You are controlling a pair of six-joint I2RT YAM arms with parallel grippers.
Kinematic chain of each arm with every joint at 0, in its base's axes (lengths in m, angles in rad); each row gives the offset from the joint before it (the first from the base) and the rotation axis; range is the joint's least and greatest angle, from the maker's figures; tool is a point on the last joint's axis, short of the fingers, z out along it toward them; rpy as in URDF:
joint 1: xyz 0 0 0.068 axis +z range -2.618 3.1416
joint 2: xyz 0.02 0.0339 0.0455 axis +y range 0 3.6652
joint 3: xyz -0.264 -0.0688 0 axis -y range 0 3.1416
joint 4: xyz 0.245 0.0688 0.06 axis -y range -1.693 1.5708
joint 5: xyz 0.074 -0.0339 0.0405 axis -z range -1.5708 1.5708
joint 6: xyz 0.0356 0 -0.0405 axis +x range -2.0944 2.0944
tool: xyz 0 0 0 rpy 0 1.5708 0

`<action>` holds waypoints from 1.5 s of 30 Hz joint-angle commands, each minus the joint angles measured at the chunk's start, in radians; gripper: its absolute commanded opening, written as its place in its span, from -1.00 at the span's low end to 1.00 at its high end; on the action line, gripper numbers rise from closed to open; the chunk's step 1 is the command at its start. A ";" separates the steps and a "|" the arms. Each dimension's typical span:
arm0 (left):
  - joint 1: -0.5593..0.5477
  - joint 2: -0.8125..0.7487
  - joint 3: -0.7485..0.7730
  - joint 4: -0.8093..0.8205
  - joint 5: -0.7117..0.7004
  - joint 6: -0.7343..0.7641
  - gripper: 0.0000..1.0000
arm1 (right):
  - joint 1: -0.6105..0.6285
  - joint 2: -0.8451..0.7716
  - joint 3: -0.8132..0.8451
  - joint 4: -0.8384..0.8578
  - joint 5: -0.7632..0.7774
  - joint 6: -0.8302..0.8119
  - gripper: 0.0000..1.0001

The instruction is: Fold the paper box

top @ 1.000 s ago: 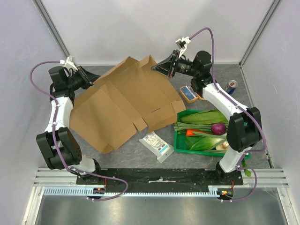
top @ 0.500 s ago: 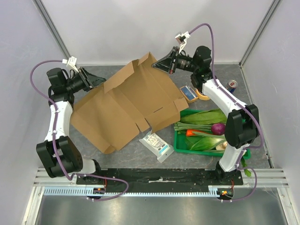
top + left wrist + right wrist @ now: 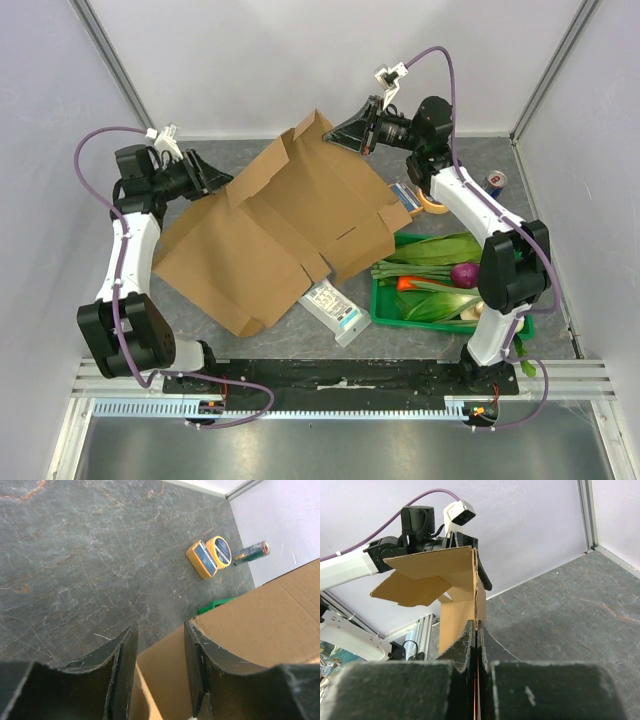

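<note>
The paper box (image 3: 270, 235) is a large brown cardboard sheet with flaps, lying half raised across the table's middle. My right gripper (image 3: 337, 134) is shut on the far flap's edge and holds it up off the table. In the right wrist view the pinched edge (image 3: 479, 622) sits between closed jaws, with the box (image 3: 432, 567) rising beyond. My left gripper (image 3: 216, 178) is at the box's left rear edge. In the left wrist view its jaws stand apart (image 3: 160, 635), with cardboard (image 3: 260, 620) showing in the gap but not clamped.
A green crate (image 3: 384, 300) of vegetables stands right of the box. A white-and-blue packet (image 3: 333, 310) lies at the box's near edge. A yellow-and-blue meter (image 3: 405, 196), a tape roll (image 3: 221, 550) and a can (image 3: 492, 183) sit at the back right.
My left gripper has opened, letting go of the box's left edge, and has moved right. My right gripper has barely moved and still holds the far flap.
</note>
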State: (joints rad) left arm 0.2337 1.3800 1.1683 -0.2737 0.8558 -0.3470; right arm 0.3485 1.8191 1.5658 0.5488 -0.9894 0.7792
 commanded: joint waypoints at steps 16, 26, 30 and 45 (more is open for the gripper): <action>-0.059 0.007 0.051 -0.179 -0.064 0.166 -0.07 | -0.008 0.066 0.112 0.066 -0.011 0.019 -1.00; -0.054 -0.073 0.008 -0.177 -0.025 0.155 -0.03 | -0.008 0.085 0.128 0.062 -0.012 0.017 -1.00; -0.054 -0.093 -0.012 -0.188 0.018 0.148 -0.04 | -0.008 0.085 0.135 0.062 -0.011 0.023 -1.00; -0.047 -0.271 -0.214 -0.010 0.040 -0.027 -0.03 | -0.008 0.114 0.137 0.114 -0.009 0.069 -1.00</action>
State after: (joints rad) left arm 0.1822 1.1576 0.9936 -0.4011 0.8394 -0.2771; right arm 0.3439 1.9232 1.6569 0.5900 -1.0157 0.8158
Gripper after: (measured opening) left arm 0.479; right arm 0.011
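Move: The upturned side flap of the paper box has its near end right at my half-open left fingers, its middle some 10 cm to their right, level ahead and about 3 cm higher. The box's main panel is centred about 12 cm right, 10 cm back and 10 cm below; the white pouch lies roughly 29 cm right, 16 cm back and 25 cm down. From my right hand, gripping the raised far corner, the flap's middle is about 17 cm left, 2 cm back and 9 cm lower. With my left fingers staying about half open at the flap's near end, I first dip nearly 3 cm and edge about 2 cm right, then draw back towards my base, about 6.5 cm in all, working the flap end round with them. My right hand keeps its shut pinch on the far corner and eases some 2 cm forward. ##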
